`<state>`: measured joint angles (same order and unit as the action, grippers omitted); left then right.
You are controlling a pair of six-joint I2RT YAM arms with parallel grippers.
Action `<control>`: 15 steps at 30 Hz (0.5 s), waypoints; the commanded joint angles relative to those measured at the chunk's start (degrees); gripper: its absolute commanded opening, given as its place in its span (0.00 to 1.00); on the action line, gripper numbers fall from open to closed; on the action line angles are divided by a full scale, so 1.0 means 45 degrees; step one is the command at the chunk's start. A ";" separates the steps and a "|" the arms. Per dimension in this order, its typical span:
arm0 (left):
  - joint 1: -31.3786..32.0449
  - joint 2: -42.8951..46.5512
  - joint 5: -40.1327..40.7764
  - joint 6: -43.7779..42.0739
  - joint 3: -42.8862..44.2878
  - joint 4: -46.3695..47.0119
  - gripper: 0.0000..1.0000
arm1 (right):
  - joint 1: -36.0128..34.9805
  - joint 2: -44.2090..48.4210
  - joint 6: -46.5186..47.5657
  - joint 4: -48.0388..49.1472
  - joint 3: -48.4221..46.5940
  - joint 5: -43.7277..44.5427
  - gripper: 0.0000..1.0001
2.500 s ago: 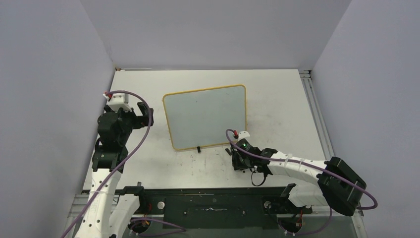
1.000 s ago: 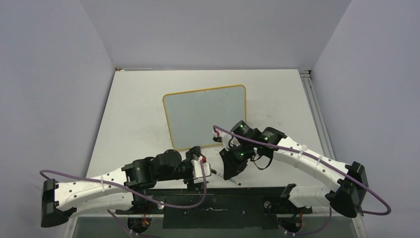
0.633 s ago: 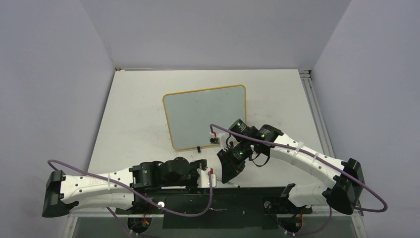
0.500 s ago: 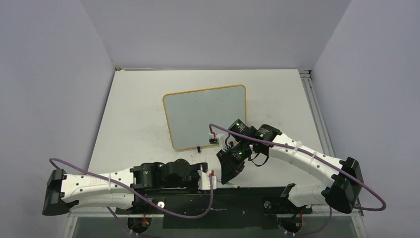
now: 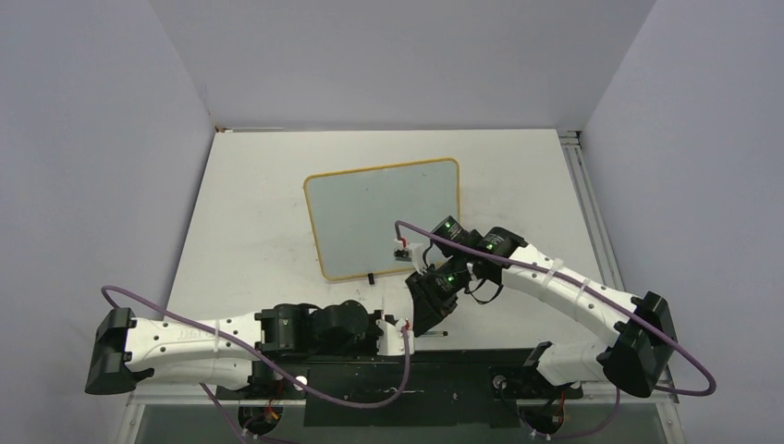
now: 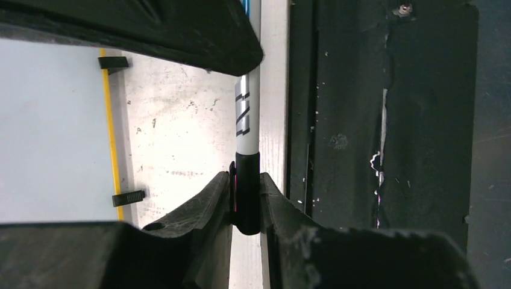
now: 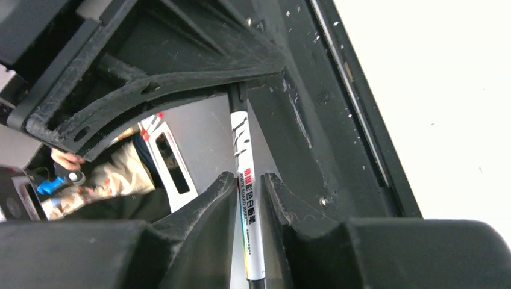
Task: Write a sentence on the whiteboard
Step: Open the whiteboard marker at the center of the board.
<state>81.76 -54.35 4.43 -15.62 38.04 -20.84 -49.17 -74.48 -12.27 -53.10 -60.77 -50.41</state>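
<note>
The whiteboard (image 5: pixel 384 217), yellow-framed, lies mid-table with a blank surface; no sentence shows on it. Its edge also appears in the left wrist view as whiteboard (image 6: pixel 54 138). A marker (image 5: pixel 436 330) with a white barrel (image 7: pixel 244 156) and a black cap (image 6: pixel 247 201) hangs over the table's near edge between both grippers. My right gripper (image 5: pixel 427 317) (image 7: pixel 247 180) is opening around the barrel. My left gripper (image 5: pixel 405 331) (image 6: pixel 246 180) is shut on the black cap end. The two grippers face each other, almost touching.
A black base plate (image 5: pixel 398 375) runs along the near edge under the grippers. Two small black clip feet (image 6: pixel 128 197) stick out of the board's near frame. A metal rail (image 5: pixel 592 213) borders the table's right side; grey walls enclose it.
The left arm has swung from the table's left side to the near edge and closed its jaws on the marker's cap. The right gripper has brought the marker there from beside the board.
</note>
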 commanded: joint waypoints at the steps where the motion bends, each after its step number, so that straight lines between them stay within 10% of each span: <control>1: -0.0091 0.0049 0.0398 0.0523 0.0711 0.0159 0.00 | 0.1077 0.0736 0.0049 0.1128 -0.0025 -0.0198 0.30; 8: -0.2075 0.0002 -0.1476 0.0876 0.0951 -0.0214 0.00 | 0.1955 0.2200 -0.0403 0.1932 0.0836 0.0484 0.66; 15: -0.3395 -0.0321 -0.3242 0.1048 0.1408 -0.0601 0.00 | 0.2019 0.3426 -0.2298 0.4292 0.2218 0.0475 0.71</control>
<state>67.75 -55.83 -3.62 -12.08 41.10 -23.20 -40.47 -61.49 -17.39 -42.63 -52.90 -48.88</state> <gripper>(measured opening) 0.171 0.706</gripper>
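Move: Pinched by its black cap in the left hand, the marker has its middle some 4 cm to that hand's right and 3 cm above. The board's centre lies about 28 cm ahead, 2 cm left and 10 cm below it; the board's left black clip is 17 cm ahead, 4 cm left, 12 cm below. The right hand still grips the body near the tail, marker middle about 2 cm left and 2 cm below, board centre 29 cm ahead, 7 cm left, 15 cm below. Handing the marker over, the right fingers open wide and let go of the body while that hand goes about 4 cm forward, then edges right and a little up, turning clockwise some 10 degrees. The left keeps its pinch on the cap and carries the marker about 4.5 cm forward towards the board, turning counter-clockwise some 10 degrees. ##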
